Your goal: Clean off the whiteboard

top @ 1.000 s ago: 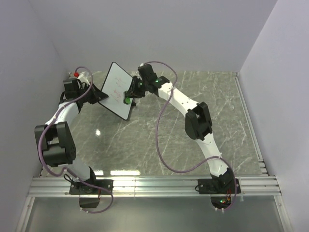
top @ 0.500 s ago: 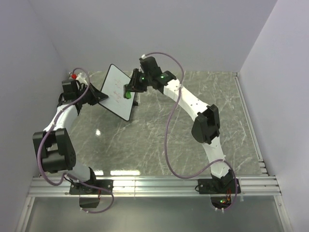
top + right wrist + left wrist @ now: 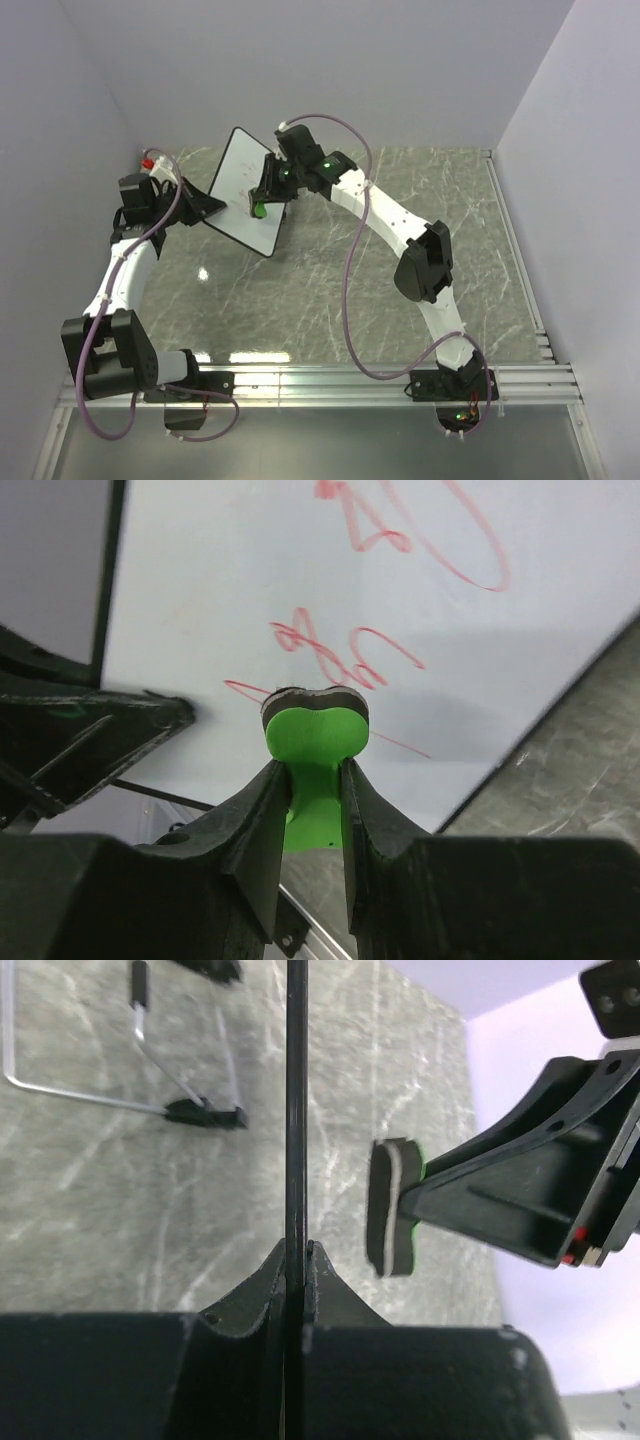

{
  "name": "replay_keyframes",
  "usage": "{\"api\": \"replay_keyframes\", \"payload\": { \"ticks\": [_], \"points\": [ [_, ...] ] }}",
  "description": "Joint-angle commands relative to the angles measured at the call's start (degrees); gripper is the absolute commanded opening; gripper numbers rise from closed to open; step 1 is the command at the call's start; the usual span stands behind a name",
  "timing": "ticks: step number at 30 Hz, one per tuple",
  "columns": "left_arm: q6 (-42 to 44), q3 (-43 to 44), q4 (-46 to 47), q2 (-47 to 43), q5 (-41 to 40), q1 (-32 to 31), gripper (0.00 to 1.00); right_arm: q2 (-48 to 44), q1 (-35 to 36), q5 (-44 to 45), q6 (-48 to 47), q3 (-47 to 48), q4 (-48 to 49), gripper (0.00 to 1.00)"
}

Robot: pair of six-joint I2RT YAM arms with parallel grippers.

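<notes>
The whiteboard (image 3: 243, 190) is a white board with a black rim, held tilted above the table at the back left. My left gripper (image 3: 205, 207) is shut on its left edge; in the left wrist view the board (image 3: 295, 1110) shows edge-on between the fingers. Red scribbles (image 3: 350, 645) mark its face (image 3: 300, 570). My right gripper (image 3: 262, 200) is shut on the green eraser (image 3: 260, 209), whose dark felt pad (image 3: 315, 697) faces the board near the lower scribbles. In the left wrist view the eraser (image 3: 390, 1207) stands a small gap off the board.
The board's wire stand (image 3: 120, 1100) with black feet lies on the grey marble table (image 3: 330, 290) beneath. A red fitting sits on my left wrist. Walls close in on the left, back and right. A metal rail (image 3: 320, 380) runs along the near edge.
My left arm has swung the whiteboard a little up and toward the near side. My right gripper with the eraser has followed, moving slightly left and up across the board's face.
</notes>
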Motion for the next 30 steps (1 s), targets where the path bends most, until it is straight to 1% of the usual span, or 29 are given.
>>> {"api": "replay_keyframes", "payload": {
  "ticks": [1, 4, 5, 6, 7, 9, 11, 15, 19, 22, 23, 26, 30],
  "points": [
    [-3.4, -1.5, 8.8, -1.8, 7.1, -0.4, 0.00, -1.2, 2.4, 0.6, -1.5, 1.0, -1.4, 0.00],
    [-4.6, -2.2, 10.8, -2.3, 9.7, -1.7, 0.00, -1.2, 3.5, 1.0, -0.7, -0.9, -0.3, 0.00],
    [-6.1, -2.7, 12.2, -2.5, 10.7, -2.6, 0.00, 0.1, 4.4, 2.5, -0.8, 1.0, -1.1, 0.00],
    [-6.9, -2.7, 12.2, -2.5, 10.9, -2.6, 0.00, 1.2, 4.9, 2.6, -0.8, 3.1, -2.1, 0.00],
    [-7.4, -2.4, 12.0, -2.8, 10.6, -4.0, 0.00, 2.5, 5.5, 4.7, -1.4, 5.6, -3.4, 0.00],
    [-8.2, -2.2, 12.5, -3.0, 10.7, -5.2, 0.00, 6.6, 6.5, 6.2, -1.4, 13.1, -7.4, 0.00],
    [-9.1, -1.5, 12.3, -3.1, 11.2, -6.5, 0.00, 7.7, 6.6, 7.0, -0.6, 14.4, -8.3, 0.00],
    [-8.5, -0.8, 9.6, -4.4, 12.5, -7.3, 0.00, 4.5, 5.8, 10.7, -0.8, 8.7, -6.5, 0.00],
    [-9.4, -1.0, 10.3, -5.2, 14.1, -7.7, 0.00, 5.3, 5.1, 12.5, -2.3, 8.3, -9.9, 0.00],
    [-9.6, 2.3, 9.3, -3.8, 15.1, -7.8, 0.00, 4.0, 5.1, 12.6, -3.8, 0.0, -9.2, 0.00],
    [-9.5, 4.6, 8.7, -3.4, 15.4, -7.9, 0.00, 2.2, 5.1, 12.4, -4.0, -6.2, -6.6, 0.00],
    [-9.5, 7.7, 7.8, -2.2, 16.1, -8.4, 0.00, -0.9, 4.9, 10.7, -4.5, -14.9, -1.8, 0.00],
    [-11.0, 8.6, 9.2, -1.6, 16.9, -8.9, 0.00, -3.2, 3.6, 9.0, -3.7, -20.2, 1.2, 0.00]
  ]
}}
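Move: The whiteboard's lowest red line is what the right hand's held eraser is taken to: about 2 cm ahead of that hand, 4 cm to its left and 3 cm below. The board's middle lies some 4 cm ahead, 3 cm left and 3 cm down, the upper red marks about 6 cm ahead, 4 cm left and level in height. From the left hand, gripping its edge, the board's middle is about 5 cm ahead, 5 cm right and 2 cm lower. The whiteboard meets the eraser's felt: the right hand carries it about 3 cm back and 3 cm left up to the sloping face, then sweeps roughly 6 cm down and 5 cm right along the face, rolling its left side down some 15 degrees. The left hand keeps its grip on the board's edge and shifts about 5 cm right and slightly back, turning a little clockwise. ##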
